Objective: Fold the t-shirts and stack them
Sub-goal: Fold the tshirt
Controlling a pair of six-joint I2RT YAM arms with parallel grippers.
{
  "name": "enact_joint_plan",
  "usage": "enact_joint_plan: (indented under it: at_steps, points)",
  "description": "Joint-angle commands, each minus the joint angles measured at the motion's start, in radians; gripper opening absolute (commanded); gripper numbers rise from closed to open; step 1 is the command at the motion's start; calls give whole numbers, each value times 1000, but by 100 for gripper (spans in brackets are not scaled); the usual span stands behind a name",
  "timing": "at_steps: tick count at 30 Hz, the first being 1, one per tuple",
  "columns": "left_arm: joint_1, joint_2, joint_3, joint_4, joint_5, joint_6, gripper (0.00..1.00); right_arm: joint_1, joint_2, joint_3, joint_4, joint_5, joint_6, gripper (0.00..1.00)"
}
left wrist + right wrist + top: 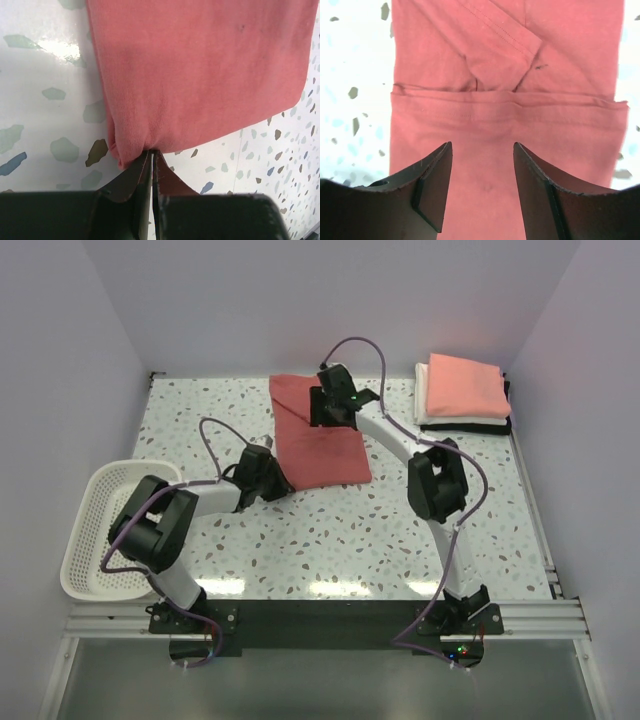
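Observation:
A brick-red t-shirt (322,445) lies folded into a long strip at the back middle of the table. My left gripper (283,480) is at its near left corner. In the left wrist view the shirt (200,75) bunches at the tips of my left gripper (151,152), whose jaws are shut on the cloth's edge. My right gripper (327,418) hangs over the far part of the strip. In the right wrist view my right gripper (482,146) stands open just above the shirt (505,110), with a folded-in sleeve beyond it. A stack of folded t-shirts (462,390), salmon-pink on top of white and black, sits at the back right.
A white mesh basket (100,530) stands at the left edge of the speckled table (330,540), beside the left arm. Walls close in the back and both sides. The right arm's elbow (437,485) rises between the shirt and the stack.

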Motion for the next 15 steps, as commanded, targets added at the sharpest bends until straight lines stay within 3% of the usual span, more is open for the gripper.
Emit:
enact_joint_plan:
  at_steps: [1, 8, 15]
  points:
    - [3, -1, -18, 122, 10, -10, 9, -5, -171, -81, 28, -22, 4, 56]
    - [3, -108, -1, 94, 62, 2, 9, -3, -334, -348, 103, -28, 12, 55]
    - [9, -135, 69, 55, 35, -1, 9, -14, -357, -494, 137, -10, 12, 54]
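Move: Near the near-right corner of the folded t-shirt no hand stands yet: it lies some 19 cm back and 14 cm right of the right hand, about 9 cm lower. At that same lower level, the near-left corner is about 21 cm back and 9 cm left, and the shirt's far end 15 cm ahead and 3 cm left. The left hand is down at the near-left corner, which sits about 2 cm to its left, level and straight beside it. Sweeping back some 7 cm and right about 4 cm over the shirt, the half-open right hand arcs up about 5 cm and sinks most of the way again, heading for the near-right corner. The left hand, fingers still nearly shut, lifts off the near-left corner, slow at first, rising about 6 cm and tilting its fingers slightly farther down. ##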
